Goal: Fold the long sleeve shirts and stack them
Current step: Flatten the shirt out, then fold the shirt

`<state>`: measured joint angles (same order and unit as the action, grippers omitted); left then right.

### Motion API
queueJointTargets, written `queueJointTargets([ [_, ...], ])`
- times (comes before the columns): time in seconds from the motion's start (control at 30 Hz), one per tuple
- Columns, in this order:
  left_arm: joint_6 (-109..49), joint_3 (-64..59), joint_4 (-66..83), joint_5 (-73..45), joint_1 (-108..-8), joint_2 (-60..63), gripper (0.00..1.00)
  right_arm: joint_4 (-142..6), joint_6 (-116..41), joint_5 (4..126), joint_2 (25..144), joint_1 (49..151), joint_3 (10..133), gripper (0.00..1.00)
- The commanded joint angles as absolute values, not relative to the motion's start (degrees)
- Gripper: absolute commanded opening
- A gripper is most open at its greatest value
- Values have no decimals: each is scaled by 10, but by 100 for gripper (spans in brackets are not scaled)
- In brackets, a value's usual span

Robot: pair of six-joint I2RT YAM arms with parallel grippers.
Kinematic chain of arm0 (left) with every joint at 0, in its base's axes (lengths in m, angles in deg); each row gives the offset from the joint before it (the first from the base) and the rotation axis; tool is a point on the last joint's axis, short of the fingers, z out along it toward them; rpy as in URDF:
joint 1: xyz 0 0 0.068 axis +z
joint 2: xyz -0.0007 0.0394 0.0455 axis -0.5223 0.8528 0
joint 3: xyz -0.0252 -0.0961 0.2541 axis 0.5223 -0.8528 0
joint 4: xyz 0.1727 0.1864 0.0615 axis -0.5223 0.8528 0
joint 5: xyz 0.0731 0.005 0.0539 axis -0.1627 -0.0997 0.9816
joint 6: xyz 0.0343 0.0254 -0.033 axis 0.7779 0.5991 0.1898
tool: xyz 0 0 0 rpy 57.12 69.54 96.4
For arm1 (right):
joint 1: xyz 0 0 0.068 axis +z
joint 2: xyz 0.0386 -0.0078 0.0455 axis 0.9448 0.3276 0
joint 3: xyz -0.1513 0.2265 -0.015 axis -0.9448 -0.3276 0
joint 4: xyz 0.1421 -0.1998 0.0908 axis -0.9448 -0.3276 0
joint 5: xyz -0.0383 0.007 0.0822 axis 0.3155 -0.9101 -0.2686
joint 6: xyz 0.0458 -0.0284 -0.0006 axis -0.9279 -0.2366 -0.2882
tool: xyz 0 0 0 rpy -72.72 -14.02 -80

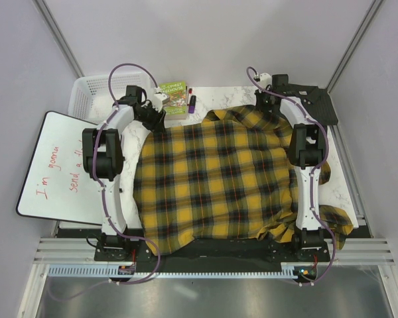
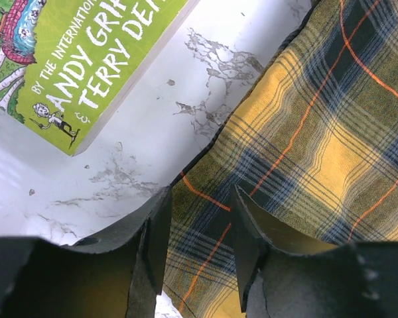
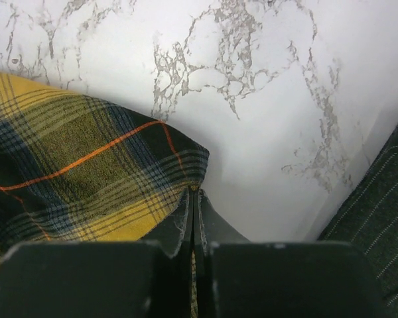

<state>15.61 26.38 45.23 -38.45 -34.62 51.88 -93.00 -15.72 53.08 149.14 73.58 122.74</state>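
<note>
A yellow-and-black plaid long sleeve shirt (image 1: 215,179) lies spread flat over most of the marble table, one part hanging off the front right edge. My left gripper (image 1: 154,119) is at its far left corner. In the left wrist view its jaws (image 2: 201,199) stand apart, straddling the plaid edge (image 2: 305,132) without pinching it. My right gripper (image 1: 265,101) is at the far right corner, and its fingers (image 3: 194,192) are shut on the plaid hem (image 3: 86,165). A dark charcoal shirt (image 1: 316,101) lies folded at the far right, seen as pinstriped cloth (image 3: 381,205) beside the right gripper.
A green book (image 1: 174,97) lies just beyond the left gripper, its cover (image 2: 73,53) close to the shirt corner, with a purple marker (image 1: 192,103) beside it. A white basket (image 1: 93,93) stands at the far left and a whiteboard (image 1: 56,165) lies at the left.
</note>
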Motion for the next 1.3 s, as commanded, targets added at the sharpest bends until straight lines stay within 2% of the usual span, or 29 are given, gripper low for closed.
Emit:
queueJointTargets([
  [0.0, 187, 277, 461, -383, -356, 525, 45, -922, -164, 511, 1435, 720, 1246, 0],
  [0.17, 196, 277, 469, -378, -362, 523, 34, -919, -171, 501, 1413, 711, 1242, 0],
  [0.2, 196, 278, 470, -378, -363, 522, 26, -919, -171, 498, 1411, 711, 1241, 0],
  [0.3, 197, 280, 473, -379, -363, 512, 12, -919, -175, 493, 1399, 711, 1239, 0],
  [0.37, 196, 279, 474, -378, -363, 497, 10, -919, -177, 491, 1391, 711, 1235, 0],
  [0.43, 188, 282, 474, -372, -363, 487, 2, -919, -178, 487, 1384, 694, 1230, 0],
  [0.83, 207, 261, 436, -317, -362, 405, 2, -919, -187, 467, 1328, 650, 1217, 0],
  [1.27, 241, 195, 422, -332, -368, 351, 2, -939, -214, 395, 1288, 627, 1183, 0],
])
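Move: The plaid shirt's far-left edge lies right at the left hand, half a centimetre or so below its part-open fingers. From there the book is about 14 cm ahead and 5 cm to the right, the white basket some 14 cm ahead and 18 cm left, the markers about 13 cm ahead and 12 cm right. The right hand already pinches the shirt's far edge; the folded dark shirt's middle is about 18 cm to its right, level with it fore and aft, at nearly its height. Upward and rightward, the right hand carries its still-pinched edge some 13 cm up and 9 cm right, towards the folded dark shirt, easing slightly back at the end as its fingers tip up about 10 degrees. The left hand edges a centimetre right and back while shutting on the shirt's far-left edge, then lifts about 7 cm, likewise tipping up, before drifting a little back. ##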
